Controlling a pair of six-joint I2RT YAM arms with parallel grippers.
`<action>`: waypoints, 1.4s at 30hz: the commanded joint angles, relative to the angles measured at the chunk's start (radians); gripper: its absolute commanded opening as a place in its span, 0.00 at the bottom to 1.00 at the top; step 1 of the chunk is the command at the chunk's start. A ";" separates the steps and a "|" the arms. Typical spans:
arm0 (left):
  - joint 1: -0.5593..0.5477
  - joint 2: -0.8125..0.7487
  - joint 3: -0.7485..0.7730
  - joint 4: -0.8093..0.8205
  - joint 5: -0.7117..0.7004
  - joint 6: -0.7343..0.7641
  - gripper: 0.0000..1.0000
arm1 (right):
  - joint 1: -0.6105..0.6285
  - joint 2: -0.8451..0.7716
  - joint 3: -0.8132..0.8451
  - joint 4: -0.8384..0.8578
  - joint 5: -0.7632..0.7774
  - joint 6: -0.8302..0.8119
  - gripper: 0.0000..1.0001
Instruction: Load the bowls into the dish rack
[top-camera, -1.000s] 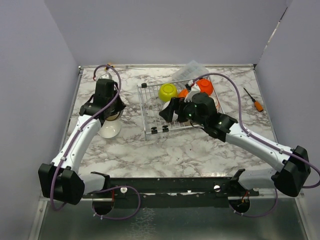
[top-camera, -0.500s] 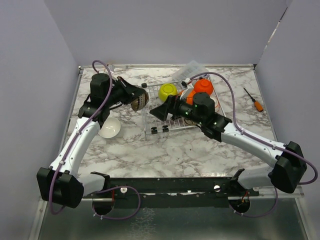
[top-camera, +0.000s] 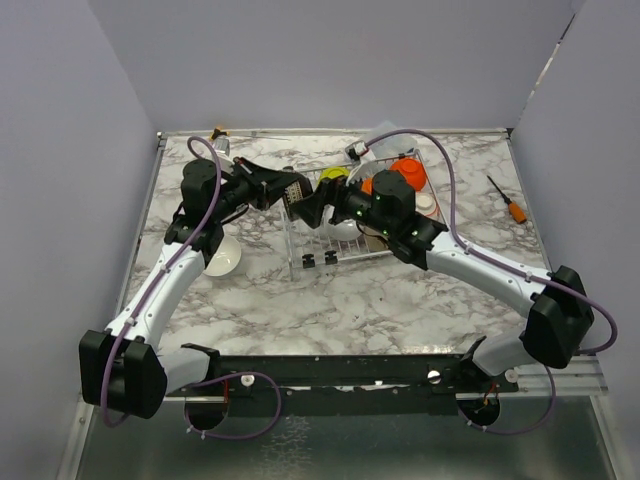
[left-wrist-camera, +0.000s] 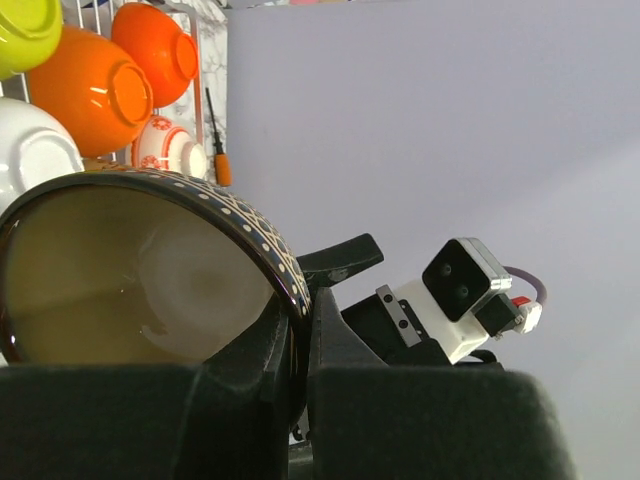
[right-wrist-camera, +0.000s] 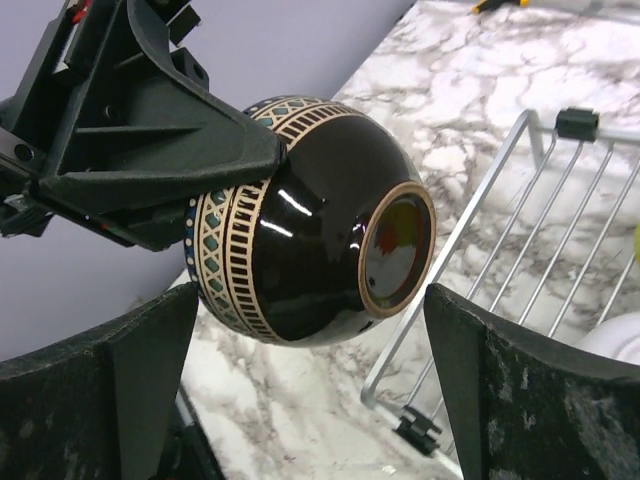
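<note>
My left gripper is shut on the rim of the dark brown bowl, holding it on its side in the air by the left edge of the dish rack. In the right wrist view the bowl hangs foot-first between my right gripper's wide open fingers, which do not touch it. From above, the right gripper faces the bowl over the rack's left side. A lime bowl, two orange bowls, a white one and a red-patterned one sit in the rack.
A white bowl lies on the marble table left of the rack, under the left arm. An orange-handled screwdriver lies at the far right. A clear plastic bag sits behind the rack.
The left arm lifted the dark bowl from beside the white bowl and carried it right to the rack's edge. The right gripper swung left to meet it and opened a little wider.
</note>
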 joint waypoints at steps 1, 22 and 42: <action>-0.003 -0.033 -0.012 0.137 0.020 -0.110 0.00 | 0.026 0.034 0.054 -0.004 0.066 -0.145 0.99; -0.004 -0.012 -0.051 0.108 -0.022 -0.145 0.00 | 0.157 0.131 0.118 -0.057 0.388 -0.364 0.48; -0.002 0.027 0.022 -0.040 -0.060 0.117 0.63 | 0.154 0.113 0.109 -0.081 0.583 -0.272 0.34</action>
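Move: The dark bowl is held by its rim in the left hand, its middle about 4 cm right of that hand, 4 cm below and 1 cm ahead. From the open right hand it lies some 4 cm left and 2 cm ahead, about level. The white bowl in the rack is about 7 cm ahead and 7 cm right of the right hand, 24 cm below; the green bowl is 16 cm ahead, 6 cm right, similarly low. Right fingers pinch the dark bowl, that hand easing some 3 cm down and forward, then left fingers let go. ##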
